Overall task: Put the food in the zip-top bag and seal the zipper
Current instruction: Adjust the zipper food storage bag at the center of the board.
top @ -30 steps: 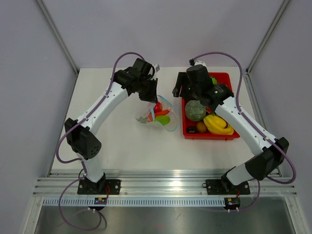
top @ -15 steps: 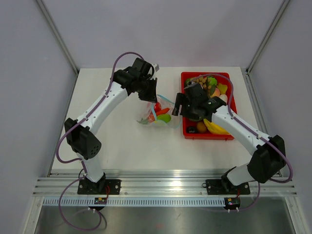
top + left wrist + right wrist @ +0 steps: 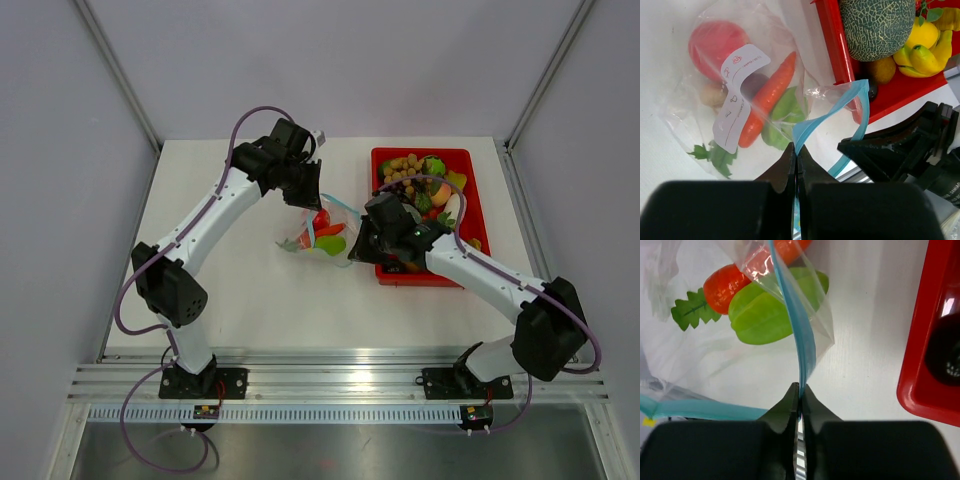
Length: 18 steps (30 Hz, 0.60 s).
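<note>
The clear zip-top bag (image 3: pixel 322 236) lies on the white table left of the tray, its mouth held apart. Inside it lie a red round fruit (image 3: pixel 715 42), a carrot (image 3: pixel 767 100), a green star fruit (image 3: pixel 770 310) and leafy greens (image 3: pixel 715 155). My left gripper (image 3: pixel 796 150) is shut on the teal zipper (image 3: pixel 825 117) at the bag's far edge. On the near right edge, my right gripper (image 3: pixel 800 388) pinches the same strip (image 3: pixel 797 335) shut. In the top view the left gripper (image 3: pixel 310 197) and right gripper (image 3: pixel 356 250) flank the mouth.
The red tray (image 3: pixel 420 152) stands right of the bag and holds more food: a green melon (image 3: pixel 877 25), yellow bananas (image 3: pixel 925 52) and yellow-brown grapes (image 3: pixel 400 166). Its left wall (image 3: pixel 930 365) is close beside my right gripper. Metal frame posts rise at the table's back corners.
My right arm has swung from over the tray down to the left, to the bag's mouth, and its jaws have shut on the zipper strip. The left arm has held still.
</note>
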Available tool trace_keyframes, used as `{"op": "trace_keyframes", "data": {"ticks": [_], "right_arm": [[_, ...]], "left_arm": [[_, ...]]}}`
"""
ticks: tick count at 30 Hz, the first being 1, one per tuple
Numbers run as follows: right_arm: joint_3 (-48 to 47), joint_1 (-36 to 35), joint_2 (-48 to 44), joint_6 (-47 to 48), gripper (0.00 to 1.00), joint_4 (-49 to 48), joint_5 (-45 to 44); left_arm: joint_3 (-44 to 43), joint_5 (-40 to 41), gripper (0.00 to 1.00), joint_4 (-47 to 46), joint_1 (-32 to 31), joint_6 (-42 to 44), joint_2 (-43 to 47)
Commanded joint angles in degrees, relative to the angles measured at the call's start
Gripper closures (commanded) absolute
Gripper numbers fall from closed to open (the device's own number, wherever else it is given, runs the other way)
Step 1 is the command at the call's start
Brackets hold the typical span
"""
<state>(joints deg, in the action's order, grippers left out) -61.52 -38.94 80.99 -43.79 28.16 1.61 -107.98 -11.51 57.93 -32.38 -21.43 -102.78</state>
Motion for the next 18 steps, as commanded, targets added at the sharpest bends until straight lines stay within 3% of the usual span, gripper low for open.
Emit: {"op": "trace_keyframes", "data": {"ticks": [1, 3, 4, 8, 13, 18], "right_arm": [[-7.08, -0.35, 1.89, -0.08, 0.94, -2.07, -1.25], [-13.33, -0.35, 3.82, 4.56, 1.00, 3.00, -5.54], [-20.50, -0.35, 4.52, 6.24, 1.00, 4.60, -6.17], [-33.30, -0.35, 7.77, 11.70, 1.00, 8.75, -4.17], [-30.44, -0.35, 9.80, 12.06, 1.00, 7.79, -2.13], [-24.35, 0.70, 15.94, 11.71, 1.00, 6.55, -6.52]], "left_arm": [[-2.84, 1.04, 1.00, 0.25, 0.56, 0.25, 3.73], [-3.55, 2.71, 1.00, 1.56, 1.88, 1.13, 3.82], [-3.98, 3.50, 1.00, 2.09, 2.75, 1.39, 4.08], [-8.46, 5.44, 1.00, 5.08, 9.25, 2.35, 6.35], [-7.16, 6.50, 1.00, 4.47, 11.02, 2.18, 9.61], [3.91, 5.70, 1.00, -0.01, 11.02, 1.30, 8.75]]}}
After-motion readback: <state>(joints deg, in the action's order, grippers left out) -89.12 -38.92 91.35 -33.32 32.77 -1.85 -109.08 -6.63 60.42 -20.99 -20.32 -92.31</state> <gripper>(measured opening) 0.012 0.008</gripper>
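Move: The left fingers hold one edge of the zipper and the right ones are closing on the opposite edge, so each edge sits at its own hand. The food in the bag lies about 17 cm below the left hand and 1 cm back of it, not off to either side; from the right hand the food is some 9 cm ahead, 7 cm left and 9 cm below. The melon stands about 10 cm ahead and 11 cm right of the right hand, and the red tray's near left corner 2 cm back and 7 cm right of it. The right hand finishes pinching its edge of the zipper and swings it steeply up some 16 cm while reaching about 7 cm forward and 4 cm left, fingers tilting outward, then sinks back about 5 cm with the edge still gripped. The left hand keeps its pinch and carries its edge about 10 cm left, away from the red tray, and 7 cm up, edging forward and partly back as it turns some 15 degrees counter-clockwise and its fingers tilt up a little. ##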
